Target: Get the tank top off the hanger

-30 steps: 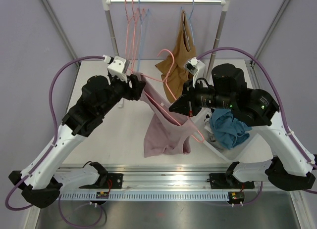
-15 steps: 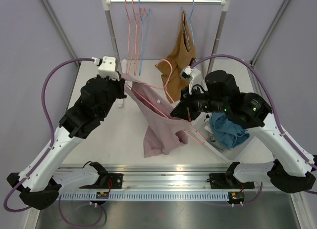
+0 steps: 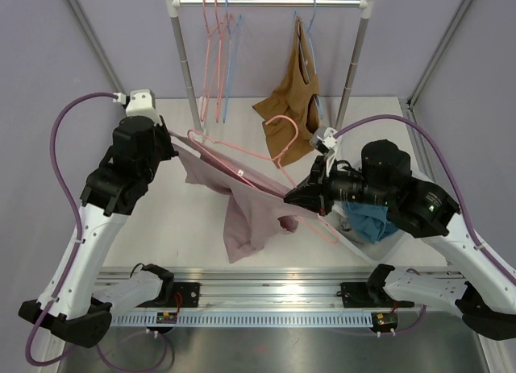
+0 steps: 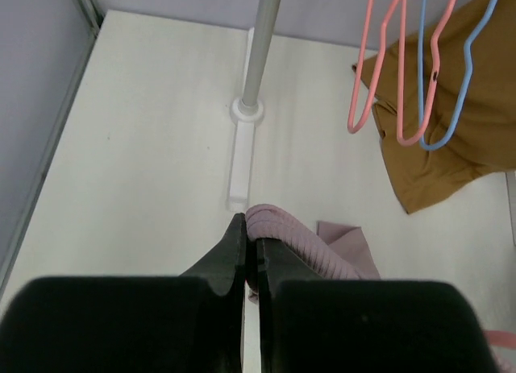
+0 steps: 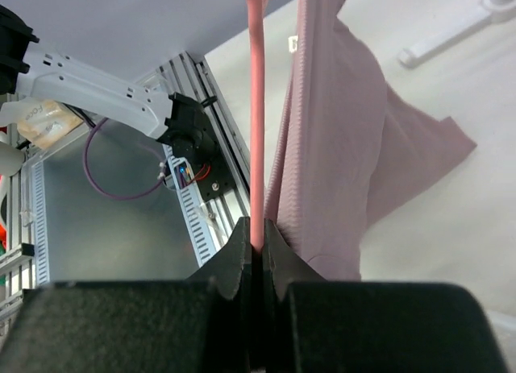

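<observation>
A mauve tank top point(image 3: 246, 212) hangs stretched between my two grippers over the white table. My left gripper point(image 3: 171, 139) is shut on one of its ribbed shoulder straps point(image 4: 278, 225), pulling it out to the left. The pink hanger point(image 3: 329, 232) runs slanting from near the left gripper down to the right, still threaded through the garment. My right gripper point(image 3: 289, 197) is shut on the hanger's thin pink rod point(image 5: 255, 107). Beside the rod in the right wrist view hangs the tank top point(image 5: 339, 147), loose.
A clothes rack point(image 3: 270, 1) stands at the back with empty pink and blue hangers point(image 3: 218, 59) and a brown garment point(image 3: 294, 99) on a blue hanger. Its left post point(image 4: 258, 51) stands just ahead of my left gripper. A white bin point(image 3: 355, 236) holding blue clothes point(image 3: 367, 220) sits under the right arm.
My left gripper has shut on the strap and drawn it to the left. The right arm has carried the hanger lower and toward the front, stretching the tank top.
</observation>
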`<state>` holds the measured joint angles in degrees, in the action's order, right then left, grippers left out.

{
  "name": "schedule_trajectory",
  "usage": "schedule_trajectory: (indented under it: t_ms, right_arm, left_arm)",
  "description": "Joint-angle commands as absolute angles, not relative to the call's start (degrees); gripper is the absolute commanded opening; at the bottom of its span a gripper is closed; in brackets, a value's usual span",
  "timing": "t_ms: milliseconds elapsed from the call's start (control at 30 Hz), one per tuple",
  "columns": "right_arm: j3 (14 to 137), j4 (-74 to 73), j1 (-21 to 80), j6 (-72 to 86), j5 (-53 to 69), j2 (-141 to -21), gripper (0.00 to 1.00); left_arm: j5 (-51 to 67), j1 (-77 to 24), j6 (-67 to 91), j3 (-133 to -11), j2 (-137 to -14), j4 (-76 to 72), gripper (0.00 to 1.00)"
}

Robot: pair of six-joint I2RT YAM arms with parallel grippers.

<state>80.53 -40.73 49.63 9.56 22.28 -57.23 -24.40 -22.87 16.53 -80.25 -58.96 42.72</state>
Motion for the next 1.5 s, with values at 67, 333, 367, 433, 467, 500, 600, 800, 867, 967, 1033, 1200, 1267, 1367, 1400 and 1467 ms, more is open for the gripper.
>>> schedule_trajectory:
  t_ms: [67, 333, 367, 433, 467, 500, 600, 800, 867, 967, 1033, 1200, 1267, 1367, 1400, 1467]
  right_arm:
    - [75.2, -28.5, 50.1, 8.8, 25.1, -52.7, 0.00]
    - [63.1, -0.7, 50.1, 12.5, 18.5, -50.7, 0.00]
    - [62.4, 3.8, 50.1, 12.7, 18.4, -51.2, 0.00]
    - [60.4, 13.3, 50.2, 13.4, 18.5, -52.8, 0.00]
    - [59.2, 16.5, 50.1, 14.0, 18.5, -53.3, 0.00]
    - [58.5, 19.7, 50.2, 14.3, 18.3, -53.8, 0.00]
    - [55.6, 31.9, 50.1, 13.0, 15.9, -55.6, 0.00]
    - [56.7, 26.5, 50.1, 9.1, -3.7, -56.2, 0.00]
    - [62.8, 15.3, 50.2, 11.7, -15.4, -56.2, 0.00]
    - [66.7, 0.4, 50.2, 14.8, -22.8, -56.2, 0.00]
    - [69.8, -12.3, 50.1, 16.5, -23.7, -57.8, 0.00]
    - [81.3, -31.1, 50.1, 20.1, -27.1, -65.4, 0.00]
    - [87.8, -35.0, 50.1, 19.9, -29.2, -68.5, 0.00]
    - [98.1, -40.1, 49.5, 17.6, -29.4, -75.7, 0.00]
    - [101.2, -42.7, 49.0, 17.3, -29.0, -79.9, 0.00]
    - [110.3, -45.6, 45.5, 16.7, -26.2, -84.1, 0.00]
  left_arm:
    - [-15.1, -19.3, 18.5, -77.7, -56.5, 42.4, 0.00]
    - [8.5, -18.9, 16.5, -63.7, -46.4, 34.8, 0.00]
    - [9.7, -18.9, 16.2, -62.8, -45.4, 34.1, 0.00]
    - [13.0, -18.9, 15.6, -61.6, -43.2, 34.1, 0.00]
    - [13.9, -19.0, 15.3, -60.5, -42.6, 34.2, 0.00]
    - [14.7, -18.9, 14.8, -59.9, -42.0, 34.2, 0.00]
    - [15.0, -19.0, 13.8, -57.7, -39.8, 34.1, 0.00]
    - [-1.8, -19.0, 13.4, -54.3, -40.4, 37.6, 0.00]
    - [-4.2, -19.0, 13.4, -52.9, -41.2, 38.0, 0.00]
    - [-2.4, -18.9, 13.8, -51.7, -43.3, 37.9, 0.00]
    - [1.4, -19.0, 14.1, -51.5, -44.4, 37.1, 0.05]
    - [4.3, -19.0, 14.4, -50.2, -43.9, 36.2, 0.29]
    - [4.6, -19.0, 14.1, -49.7, -43.7, 36.5, 0.66]
    - [2.6, -19.0, 14.0, -49.1, -42.6, 37.1, 0.99]
    - [1.1, -19.0, 14.0, -49.0, -42.1, 37.3, 0.99]
    - [-0.9, -19.0, 14.3, -48.6, -40.7, 37.5, 0.99]
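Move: Roughly 18 cm right of the left hand, 8 cm back and 12 cm below lies the middle of the stretched tank top it still pinches; the open table spot is some 10 cm back, 14 cm right and 35 cm below. From the right hand, holding the pink hanger, the rack bar's middle is about 35 cm ahead, 5 cm left and 25 cm higher, with the brown garment 30 cm ahead at hand height. Drawing back about 8 cm while sinking and shifting right, the left hand keeps its pinch on the tank top, then goes down to some 15 cm below its start and opens wide over the table, letting go. The right hand keeps hold of the hanger, rises and edges left, then swings it forward about 17 cm towards the rack, turning some 50 degrees clockwise and sinking again. ##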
